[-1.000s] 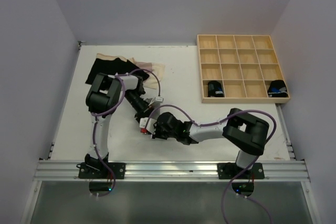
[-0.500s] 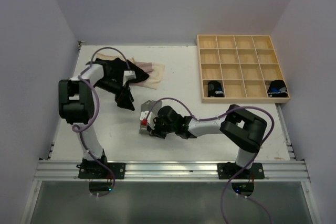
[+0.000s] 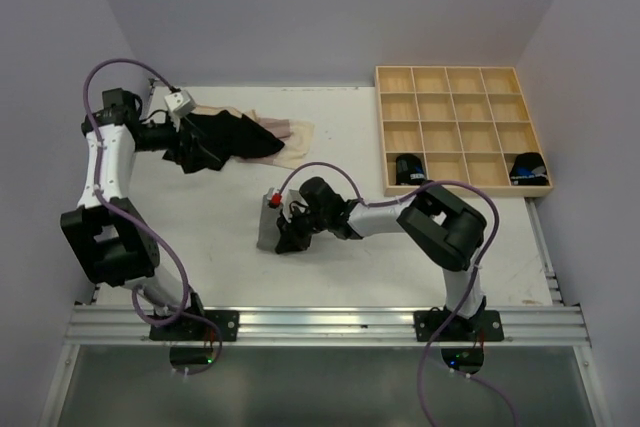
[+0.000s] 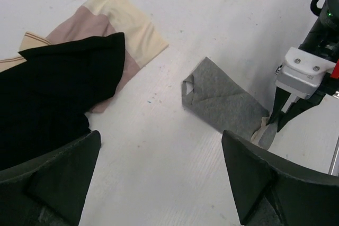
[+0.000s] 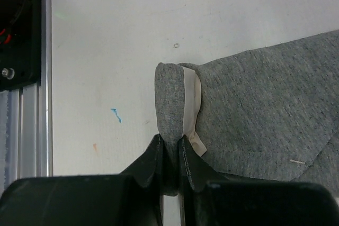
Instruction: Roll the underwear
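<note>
The grey underwear (image 3: 270, 230) lies folded flat near the table's middle. My right gripper (image 5: 170, 149) is shut on its doubled-over near edge (image 5: 169, 99), where a pale inner band shows. In the top view my right gripper (image 3: 286, 238) sits low at that garment's right side. A black piece of underwear (image 3: 232, 134) lies at the back left over pale beige-pink ones (image 3: 293, 132). My left gripper (image 3: 193, 150) hovers over the black piece's left end, open and holding nothing. In the left wrist view its fingers (image 4: 55, 181) frame bare table, with the black cloth (image 4: 47, 93) at left and the grey piece (image 4: 222, 99) ahead.
A light wooden tray (image 3: 462, 79) of square compartments stands at the back right. Two dark rolled items (image 3: 408, 169) (image 3: 527, 169) sit in its front row. An aluminium rail (image 3: 320, 322) runs along the near edge. Walls close in on both sides.
My left gripper opened, let go of the grey underwear and swung away to the back left over the black piece. My right gripper stayed pinched on the grey edge, shifting slightly back.
</note>
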Tool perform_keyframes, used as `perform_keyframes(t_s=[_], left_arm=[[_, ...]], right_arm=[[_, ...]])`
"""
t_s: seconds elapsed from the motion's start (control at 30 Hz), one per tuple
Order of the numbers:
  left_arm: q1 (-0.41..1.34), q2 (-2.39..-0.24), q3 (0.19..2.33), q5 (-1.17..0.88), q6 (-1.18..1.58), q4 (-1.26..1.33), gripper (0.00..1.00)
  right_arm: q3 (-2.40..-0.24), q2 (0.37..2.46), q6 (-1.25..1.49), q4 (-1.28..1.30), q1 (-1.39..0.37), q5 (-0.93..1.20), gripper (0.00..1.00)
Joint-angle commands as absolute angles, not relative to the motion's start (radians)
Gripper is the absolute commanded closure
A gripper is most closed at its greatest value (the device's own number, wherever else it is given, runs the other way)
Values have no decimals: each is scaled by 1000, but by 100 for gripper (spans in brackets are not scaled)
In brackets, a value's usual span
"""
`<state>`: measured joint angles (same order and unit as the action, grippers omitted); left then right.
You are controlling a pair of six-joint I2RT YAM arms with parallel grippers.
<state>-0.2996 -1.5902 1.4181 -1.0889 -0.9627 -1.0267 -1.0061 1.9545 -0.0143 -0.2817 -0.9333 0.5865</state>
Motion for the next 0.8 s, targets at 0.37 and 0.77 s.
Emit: perform_keyframes(t_s=[0.37,0.77], left_arm=[[-385,-1197,1228,-1071,-892,-521,0],[-152,-886,778,-821,-1693,-885,0]], right_arm=[[-1029,2085,58,-172,-897,638,100],[-1084,2175,120,-155,-871,725,100]])
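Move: The partly rolled underwear is pinched at its near end by the right hand; its middle lies about 6 cm ahead of that hand, 1 cm left and 1 cm below. From the left hand, the underwear lies some 10 cm back, 18 cm right and 20 cm down. At about that same depth, the black cloth is 11 cm ahead and 4 cm right of the left hand, and the beige cloth 11 cm ahead and 19 cm right. Open left hand arcs 10 cm up, then back-down, nearing the underwear; the right, still pinching, rolls forward slightly. ##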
